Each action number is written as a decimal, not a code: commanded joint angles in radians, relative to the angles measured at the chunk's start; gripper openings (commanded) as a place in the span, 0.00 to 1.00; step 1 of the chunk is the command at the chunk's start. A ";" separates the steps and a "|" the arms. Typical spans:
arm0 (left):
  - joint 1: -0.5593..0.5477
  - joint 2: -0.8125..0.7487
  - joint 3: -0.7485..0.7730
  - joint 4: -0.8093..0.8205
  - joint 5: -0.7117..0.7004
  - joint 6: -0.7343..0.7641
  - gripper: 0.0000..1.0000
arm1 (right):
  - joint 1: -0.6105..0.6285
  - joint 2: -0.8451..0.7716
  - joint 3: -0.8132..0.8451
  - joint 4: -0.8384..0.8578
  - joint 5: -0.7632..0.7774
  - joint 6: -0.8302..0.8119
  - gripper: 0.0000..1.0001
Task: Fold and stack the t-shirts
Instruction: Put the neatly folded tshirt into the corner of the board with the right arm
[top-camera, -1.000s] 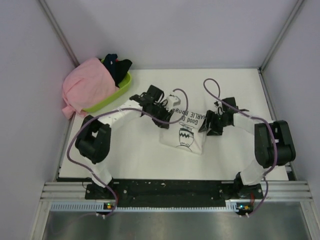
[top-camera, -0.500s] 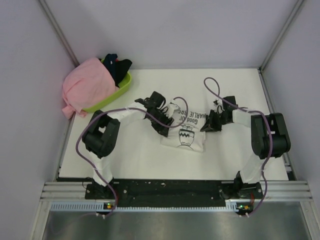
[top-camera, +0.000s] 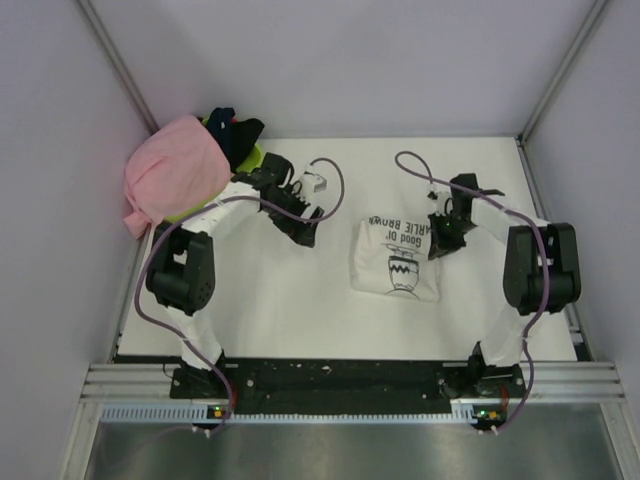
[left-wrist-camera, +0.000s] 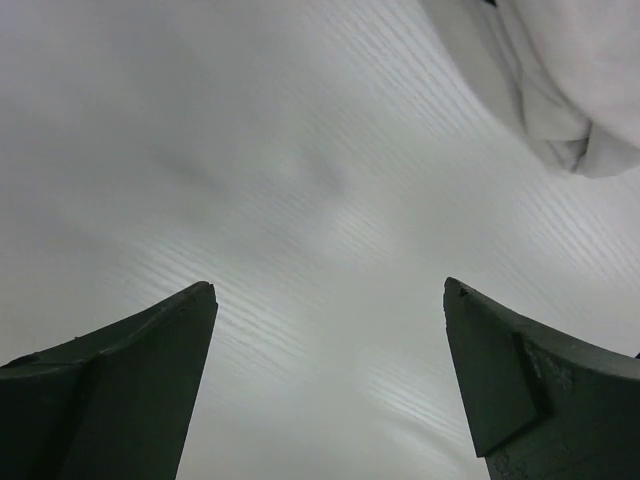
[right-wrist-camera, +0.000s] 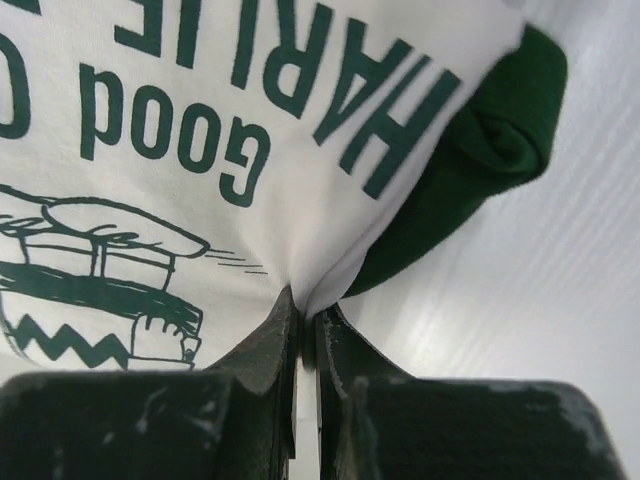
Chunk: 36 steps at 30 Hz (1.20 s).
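Note:
A folded white t-shirt (top-camera: 395, 262) with dark green sleeves and printed lettering lies on the white table, right of centre. My right gripper (top-camera: 438, 243) is shut on its right edge; the right wrist view shows the white cloth (right-wrist-camera: 200, 150) pinched between the fingers, with a green sleeve (right-wrist-camera: 480, 150) beside it. My left gripper (top-camera: 305, 232) is open and empty over bare table, left of the shirt; a corner of white cloth (left-wrist-camera: 560, 90) shows at the top right of its view. A pink t-shirt (top-camera: 175, 175) and dark t-shirts (top-camera: 232, 130) sit in the basket.
A lime-green plastic basket (top-camera: 245, 168) stands at the far left corner of the table, against the left wall. Grey enclosure walls surround the table on three sides. The arm bases sit on a black rail at the near edge.
The white shirt has slid to the right with my right gripper. My left gripper has let go of it, opened and drawn back left toward the basket.

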 joint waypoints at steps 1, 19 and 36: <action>0.017 -0.078 0.012 -0.013 -0.032 0.038 0.99 | -0.009 -0.107 -0.029 -0.120 0.176 -0.206 0.00; 0.091 -0.179 -0.003 0.061 0.014 0.045 0.99 | -0.210 -0.428 -0.365 0.096 0.871 -0.774 0.00; 0.092 -0.224 -0.032 0.081 -0.038 0.046 0.99 | -0.506 -0.223 -0.260 0.257 0.789 -0.610 0.00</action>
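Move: The folded t-shirt's right edge is already pinched in the right hand; its middle lies about 11 cm to that hand's left, 2 cm back and roughly 2 cm below. The board's near right corner is some 36 cm to the right and 29 cm back, and the board's right edge about 30 cm straight right. From the left hand, the t-shirt's middle is about 23 cm right, 8 cm back and 6 cm lower. The t-shirt is dragged by its pinched right edge, the right hand sweeping about 28 cm right and 10 cm back towards the board's near right corner, rising some 4 cm, then sinking about 2 cm near the end. The shut fingers keep their hold and swing from down-left to down-right, a tilt of some 55 degrees. The open left hand lifts 7 cm and withdraws left. ##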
